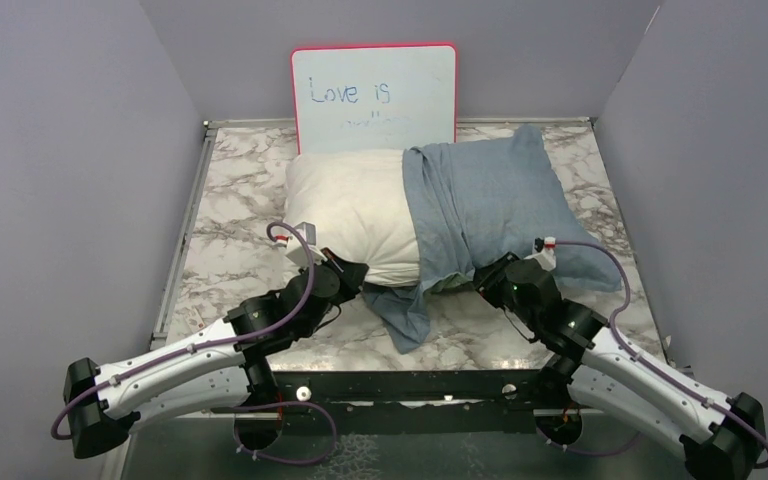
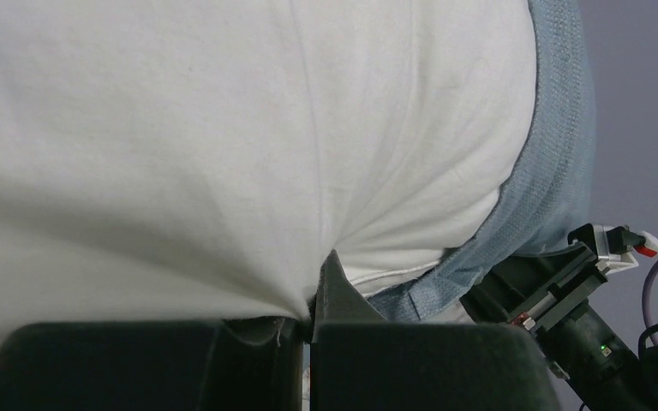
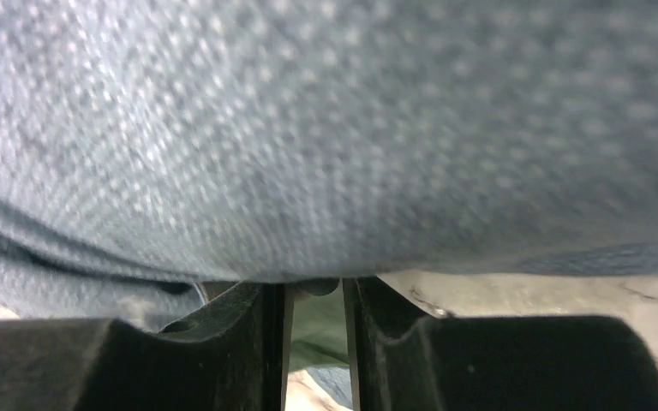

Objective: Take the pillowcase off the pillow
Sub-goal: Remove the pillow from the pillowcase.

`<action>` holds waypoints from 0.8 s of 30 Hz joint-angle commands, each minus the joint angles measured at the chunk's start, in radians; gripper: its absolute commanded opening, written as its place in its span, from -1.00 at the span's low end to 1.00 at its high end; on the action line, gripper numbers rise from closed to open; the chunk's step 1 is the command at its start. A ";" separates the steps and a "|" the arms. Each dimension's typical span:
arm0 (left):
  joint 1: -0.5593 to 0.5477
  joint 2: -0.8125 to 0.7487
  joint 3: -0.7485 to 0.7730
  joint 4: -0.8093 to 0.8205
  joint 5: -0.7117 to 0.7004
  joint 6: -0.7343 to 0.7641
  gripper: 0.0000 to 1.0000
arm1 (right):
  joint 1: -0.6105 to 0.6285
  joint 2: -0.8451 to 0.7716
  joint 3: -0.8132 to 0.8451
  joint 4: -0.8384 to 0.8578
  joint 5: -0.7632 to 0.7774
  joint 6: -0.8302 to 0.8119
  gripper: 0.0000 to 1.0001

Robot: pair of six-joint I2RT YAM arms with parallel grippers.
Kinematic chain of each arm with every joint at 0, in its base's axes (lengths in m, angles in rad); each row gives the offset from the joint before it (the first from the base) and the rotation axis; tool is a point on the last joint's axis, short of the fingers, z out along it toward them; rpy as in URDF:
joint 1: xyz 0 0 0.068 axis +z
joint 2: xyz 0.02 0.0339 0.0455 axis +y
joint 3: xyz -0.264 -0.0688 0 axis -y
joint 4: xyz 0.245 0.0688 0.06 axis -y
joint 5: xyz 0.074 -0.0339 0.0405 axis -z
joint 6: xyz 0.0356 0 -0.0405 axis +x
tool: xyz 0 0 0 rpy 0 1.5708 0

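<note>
The white pillow point(image 1: 350, 205) lies across the marble table, its left half bare. The blue-grey pillowcase point(image 1: 500, 200) covers its right half, bunched at the middle, and a loose flap point(image 1: 405, 315) trails toward the front edge. My left gripper point(image 1: 360, 282) is at the pillow's near edge, shut on a pinch of white pillow fabric point(image 2: 223, 128); the jaws meet at the fold point(image 2: 313, 300). My right gripper point(image 1: 480, 278) is pushed against the pillowcase's near hem. Its fingers stand a narrow gap apart point(image 3: 315, 287), with blue cloth point(image 3: 326, 128) draped over the tips.
A red-framed whiteboard point(image 1: 375, 95) leans on the back wall behind the pillow. Grey walls close in the table point(image 1: 240, 230) on the left, right and back. The right arm's wrist point(image 2: 565, 291) is close to the right of my left gripper.
</note>
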 commanded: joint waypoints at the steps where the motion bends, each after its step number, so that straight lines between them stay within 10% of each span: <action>1: 0.002 -0.053 0.059 0.019 -0.007 0.018 -1.00 | -0.005 0.074 0.054 0.115 0.105 -0.045 -0.49; 5: 0.002 -0.086 0.055 -0.021 -0.036 0.008 -1.00 | -0.006 0.081 0.109 0.001 0.219 -0.049 -0.99; 16: 0.002 -0.194 0.086 -0.194 -0.150 0.010 -1.00 | -0.008 0.043 0.312 -0.417 0.563 -0.189 -0.99; 24: 0.002 -0.221 0.074 -0.218 -0.153 -0.007 -1.00 | -0.008 0.014 0.378 -0.440 0.414 -0.243 -0.99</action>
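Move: The right hand's fingers are part open, with the pillowcase's near edge about 2 cm ahead of and 1 cm above them; the near end of the pillowcase's hem is some 12 cm to the left and 1 cm ahead. The left hand already pinches the pillow's near side, the middle of its bare part about 12 cm ahead and 2 cm left. From the left hand, the pillowcase's near edge is about 25 cm right and 1 cm ahead. Right fingers shut on the pillowcase's near edge, hauling it about 7 cm up and right; left tugs pillow left. ##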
